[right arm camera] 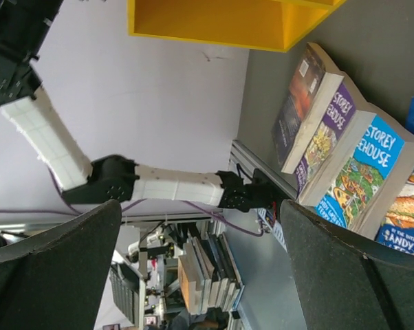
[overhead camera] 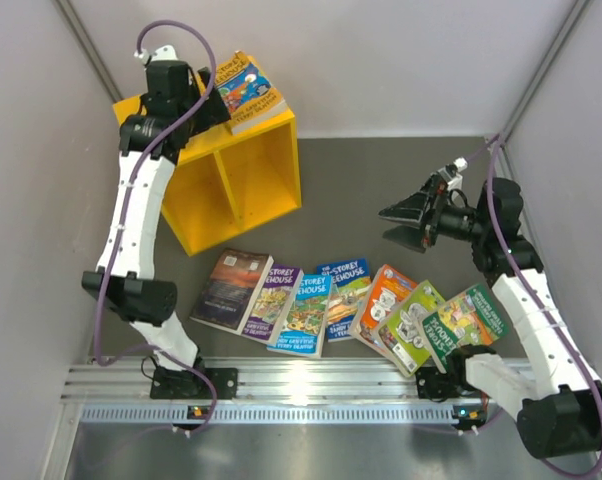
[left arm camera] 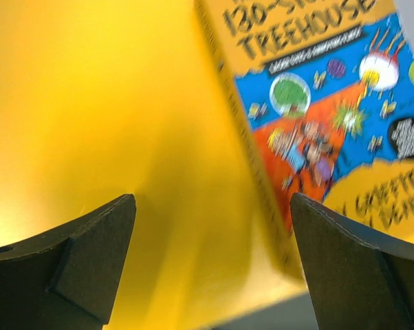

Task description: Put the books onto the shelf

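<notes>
A blue and orange cartoon book (overhead camera: 249, 92) lies flat on top of the yellow shelf (overhead camera: 243, 190), at its back right corner. My left gripper (overhead camera: 214, 108) hovers open over the shelf top, just left of that book. In the left wrist view the book (left arm camera: 331, 103) rests on the yellow top (left arm camera: 124, 103), its corner by the right finger (left arm camera: 351, 268), and nothing is between the fingers of the left gripper (left arm camera: 214, 268). Several books lie fanned on the table, from a dark one (overhead camera: 231, 288) to a green one (overhead camera: 466, 322). My right gripper (overhead camera: 406, 225) hangs open above them, empty.
Both shelf compartments face the arms, with nothing showing inside them. Grey walls close in the table on the left, back and right. A metal rail (overhead camera: 311, 385) runs along the near edge. In the right wrist view the left arm (right arm camera: 159, 189) crosses behind the right gripper (right arm camera: 200, 268).
</notes>
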You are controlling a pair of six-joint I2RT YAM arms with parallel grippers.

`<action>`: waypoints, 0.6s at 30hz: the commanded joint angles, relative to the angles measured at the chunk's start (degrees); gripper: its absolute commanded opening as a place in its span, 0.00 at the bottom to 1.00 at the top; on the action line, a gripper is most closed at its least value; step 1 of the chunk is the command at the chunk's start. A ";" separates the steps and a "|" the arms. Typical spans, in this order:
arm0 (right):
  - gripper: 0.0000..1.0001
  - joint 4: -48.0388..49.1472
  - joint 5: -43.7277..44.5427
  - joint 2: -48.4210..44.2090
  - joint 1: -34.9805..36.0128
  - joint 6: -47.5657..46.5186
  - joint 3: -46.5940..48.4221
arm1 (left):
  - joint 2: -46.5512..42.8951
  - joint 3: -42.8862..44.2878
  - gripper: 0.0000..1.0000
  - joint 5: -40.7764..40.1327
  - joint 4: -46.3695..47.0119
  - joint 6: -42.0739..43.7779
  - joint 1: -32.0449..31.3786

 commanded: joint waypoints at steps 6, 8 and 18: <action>0.98 -12.79 5.12 -0.84 2.09 -12.06 4.11 | -13.21 -6.86 0.99 -14.14 -11.15 3.64 -11.43; 0.98 -13.41 5.74 -0.93 2.44 -12.59 3.58 | -13.73 -7.21 0.99 -14.76 -13.80 1.89 -14.78; 0.98 -15.78 6.53 -1.89 2.97 -14.08 2.62 | -21.91 -38.18 0.99 -9.67 -14.96 -8.22 -28.49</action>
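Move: The wide-open left hand is just above the shelf's top. From it the purple book in the fan on the table lies roughly 26 cm back, 10 cm right and 37 cm down; at that same depth, the brown book is some 24 cm back and 1 cm right, the blue book 29 cm back and 17 cm right. The placed orange book is about 8 cm to its right, 2 cm ahead, 5 cm below. From the right hand the purple book is about 24 cm left, 2 cm back, 30 cm down. Empty and wide open, the left hand heads for the fanned books: it draws back some 17 cm off the shelf's top, rising slightly and soon swinging about 10 cm right, then plunges in front of the shelf to end 10 cm lower, turning clockwise and tipping downward. The open right hand sinks about 4 cm, fingers tipping down some 10 degrees. ##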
